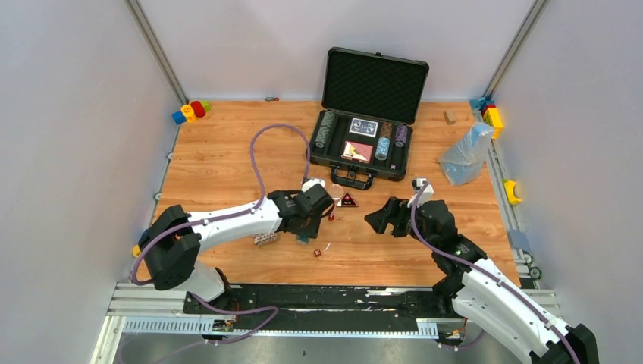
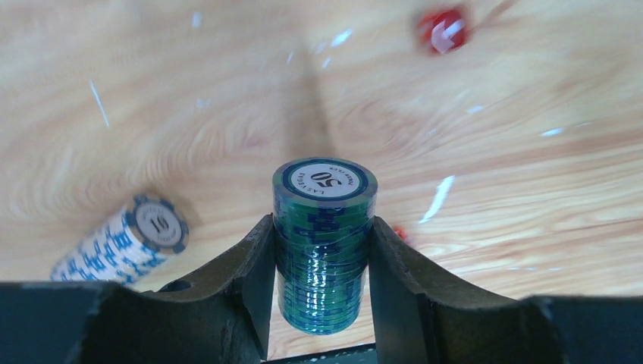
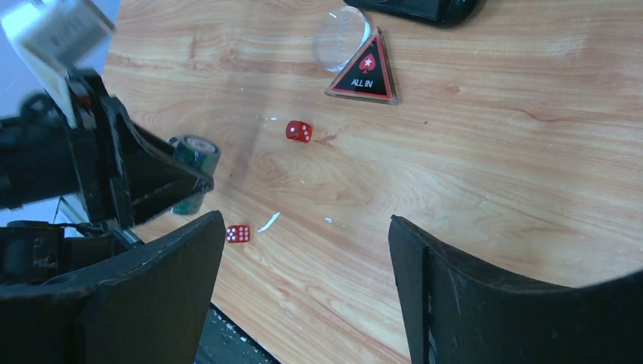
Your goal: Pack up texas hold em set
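Observation:
The black case [image 1: 370,85] lies open at the back of the table, with chip rolls and card decks in its foam. My left gripper [image 2: 321,227] is shut on a green striped chip roll [image 2: 324,250], one finger on each side; this green roll [image 3: 193,161] also shows in the right wrist view. A white-and-blue chip roll [image 2: 121,244] lies on the wood to its left. Two red dice [image 3: 299,131] [image 3: 238,233], a black triangular "ALL IN" button [image 3: 365,74] and a clear disc [image 3: 341,36] lie between the arms. My right gripper [image 3: 307,258] hangs open over bare wood.
Colourful toy blocks [image 1: 190,111] sit in the back left corner and more blocks [image 1: 491,114] in the back right. A clear plastic bag [image 1: 465,154] lies right of the case. The case handle [image 1: 352,179] points toward the arms.

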Controlling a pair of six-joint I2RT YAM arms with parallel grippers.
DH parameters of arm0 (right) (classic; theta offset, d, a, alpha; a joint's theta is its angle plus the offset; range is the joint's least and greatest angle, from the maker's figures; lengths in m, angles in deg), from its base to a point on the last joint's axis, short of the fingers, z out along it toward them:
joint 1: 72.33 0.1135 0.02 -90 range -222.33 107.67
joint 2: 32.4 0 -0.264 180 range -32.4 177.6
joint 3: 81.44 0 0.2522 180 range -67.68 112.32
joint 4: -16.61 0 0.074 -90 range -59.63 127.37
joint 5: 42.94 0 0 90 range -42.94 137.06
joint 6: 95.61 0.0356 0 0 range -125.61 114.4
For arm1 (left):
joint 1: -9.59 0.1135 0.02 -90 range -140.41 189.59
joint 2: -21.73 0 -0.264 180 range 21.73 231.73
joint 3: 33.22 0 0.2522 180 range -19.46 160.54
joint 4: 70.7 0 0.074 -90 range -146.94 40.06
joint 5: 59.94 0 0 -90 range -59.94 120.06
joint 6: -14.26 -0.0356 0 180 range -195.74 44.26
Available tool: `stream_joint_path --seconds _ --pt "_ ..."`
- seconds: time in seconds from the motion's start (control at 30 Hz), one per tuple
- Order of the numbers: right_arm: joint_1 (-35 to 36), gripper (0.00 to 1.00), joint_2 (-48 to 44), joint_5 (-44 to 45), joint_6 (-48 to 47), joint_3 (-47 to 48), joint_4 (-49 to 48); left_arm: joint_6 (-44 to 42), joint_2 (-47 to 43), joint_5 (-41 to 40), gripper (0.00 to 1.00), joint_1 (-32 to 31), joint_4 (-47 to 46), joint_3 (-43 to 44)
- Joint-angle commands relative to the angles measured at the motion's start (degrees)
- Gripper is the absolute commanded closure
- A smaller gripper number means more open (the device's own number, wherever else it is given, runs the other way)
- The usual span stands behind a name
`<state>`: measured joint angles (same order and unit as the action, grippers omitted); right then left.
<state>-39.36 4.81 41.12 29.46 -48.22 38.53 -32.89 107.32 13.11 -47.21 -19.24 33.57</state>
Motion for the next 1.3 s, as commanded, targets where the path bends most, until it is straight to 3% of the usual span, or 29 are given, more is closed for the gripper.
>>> stream_joint_path --seconds 0.0,0.23,0.43,0.63,1.03,1.27 --pt "0.3 0.19 -2.8 -2.0 -1.3 3.0 4.0 -10.1 0.3 0.4 0.81 4.1 -1.5 11.8" --pt "0.3 0.2 -3.5 1.3 -2.3 0.9 4.2 -18.7 10.2 9.0 0.81 12.6 -4.1 26.5" --pt "0.3 0.2 -7.3 5.3 -2.6 -1.4 4.6 -23.7 25.1 13.7 0.81 18.2 -1.6 49.3" --pt "0.3 0.22 -12.8 8.7 -2.5 -4.0 3.9 -25.1 40.0 24.0 0.81 25.0 0.1 68.9" --pt "0.3 0.22 -6.6 12.8 -2.4 -3.4 0.6 -31.1 54.4 24.6 0.83 28.7 -13.1 80.4" --pt "0.4 0.22 -5.5 13.4 -2.2 -3.1 0.7 -28.4 56.2 29.0 0.82 29.2 -17.9 81.9"
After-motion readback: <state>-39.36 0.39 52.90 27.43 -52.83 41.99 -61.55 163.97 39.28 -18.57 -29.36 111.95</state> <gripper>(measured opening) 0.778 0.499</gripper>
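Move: The left hand already holds a green chip stack. The empty chip slot in the case lies about 38 cm ahead of it, 11 cm to its right and 1 cm lower. About 4 cm left of that slot are the packed green stacks. The blue card deck sits 8 cm to its right, and the red card pack 6 cm right and 8 cm nearer. From the right hand, the slot lies some 33 cm ahead, 10 cm left and 8 cm below. Still pinching the green chip stack between its fingers, the left hand sweeps quickly forward, roughly 37 cm, and some 10 cm to its right towards the empty slot. It rises over the case's near edge, then sinks about 4 cm, slowing, while the wrist tilts some 30 degrees so the fingers swing forward and right. The open right hand drifts about 4 cm right and 3 cm down, touching nothing. ##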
